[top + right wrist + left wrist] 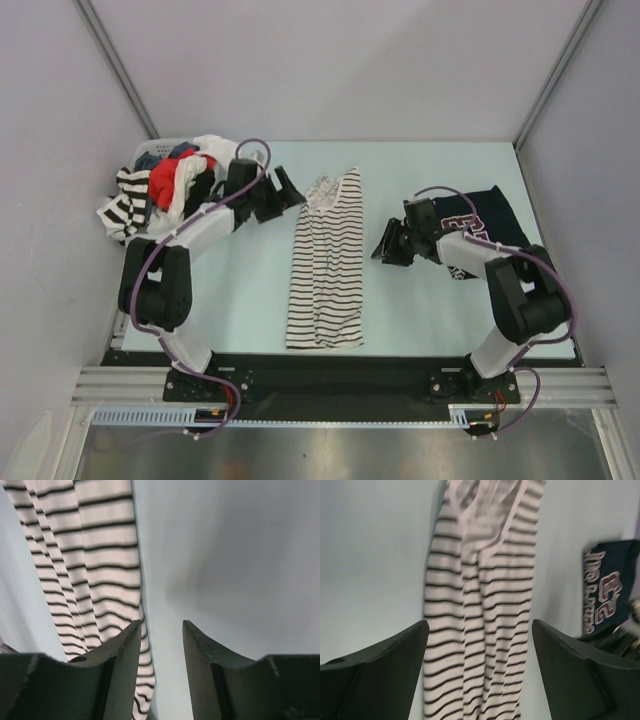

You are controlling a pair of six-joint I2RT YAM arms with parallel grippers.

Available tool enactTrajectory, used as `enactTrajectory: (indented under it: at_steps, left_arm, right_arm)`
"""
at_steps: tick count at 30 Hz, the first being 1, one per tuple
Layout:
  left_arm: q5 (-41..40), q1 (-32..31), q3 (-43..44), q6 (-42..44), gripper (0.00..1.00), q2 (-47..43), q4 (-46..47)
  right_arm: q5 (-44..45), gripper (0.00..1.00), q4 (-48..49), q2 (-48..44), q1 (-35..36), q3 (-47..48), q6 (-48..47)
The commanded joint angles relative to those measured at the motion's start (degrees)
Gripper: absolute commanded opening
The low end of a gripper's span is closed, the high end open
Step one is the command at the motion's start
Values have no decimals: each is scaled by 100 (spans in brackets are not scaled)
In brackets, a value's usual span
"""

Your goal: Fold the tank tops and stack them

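The white tank top with thin dark stripes lies lengthwise as a long narrow strip in the middle of the table, straps at the far end. The navy tank top with maroon print lies folded at the right back, partly under my right arm. My left gripper hovers just left of the striped top's strap end. In the left wrist view the left gripper stands wide open and holds nothing, with the striped top below and the navy top beyond. My right gripper sits right of the striped top. The right wrist view shows this gripper open and empty beside the striped cloth.
A white basket heaped with other clothes, red, white and black-striped, stands at the left back behind my left arm. Grey walls close in the table on the left, back and right. Bare table lies between the striped top and my right arm's base.
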Motion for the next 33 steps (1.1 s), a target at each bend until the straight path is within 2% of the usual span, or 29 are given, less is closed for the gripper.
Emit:
enactTrajectory:
  at_steps: [1,4,8,12,15,16,19,24,28,32,33]
  left_arm:
    - [106,-123,-799,371,89,-385,372]
    - [71,-193,-1441,398,80,-614,635]
    - [44,-237,-1916,425,74,-588,803]
    - [-61,-246,-1874,486,68,-273,829]
    - [-175,-246,-1654,495,58,43,829]
    - [-149,-246,-1601,478,52,114,838]
    - [-88,-246,-1522,390,47,282,838]
    - [-114,-264,-1575,249,46,352,1198]
    - [-245,-352,-1399,223,37,510,1111]
    - [-562,-404,-1197,179,24,686,900]
    - [-588,-405,-1179,152,20,713,900]
  right_arm:
    - [-650,44,530,589,-257,582,-290]
    - [-931,45,846,1064,-389,785,-115]
    - [-906,46,1128,1504,-424,1092,-8]
    - [-835,45,1128,1855,-433,1409,1]
    - [-791,44,1066,2102,-433,1672,27]
    - [-765,44,1032,2224,-416,1734,36]
    - [-703,43,944,2392,-416,1962,36]
    - [-353,39,532,2638,-285,2357,-78]
    - [394,27,12,2735,-65,2753,-307]
    - [597,9,-251,2840,-64,2965,-334]
    - [606,7,-269,2875,-64,3009,-342]
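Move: The striped tank top lies lengthways between the hands. The left hand goes for its left edge, about 5 cm back, level sideways and 13 cm below; the right hand for its right edge, some 12 cm ahead, 4 cm left and 4 cm below. The top's neckline is roughly 15 cm ahead of the left hand and 7 cm to its right. The folded navy tank top lies about 11 cm ahead of the right hand and 24 cm to its right. Fingertips come to both long edges of the striped tank top and close on them to pinch the cloth. The left hand sinks about 12 cm, swinging back some 9 cm and then creeping forward again while its wide-open fingers mostly shut and tip about 10 degrees further down. The right hand slides forward about 13 cm and a little left, sinking slightly, its half-open fingers shutting almost fully late on. ##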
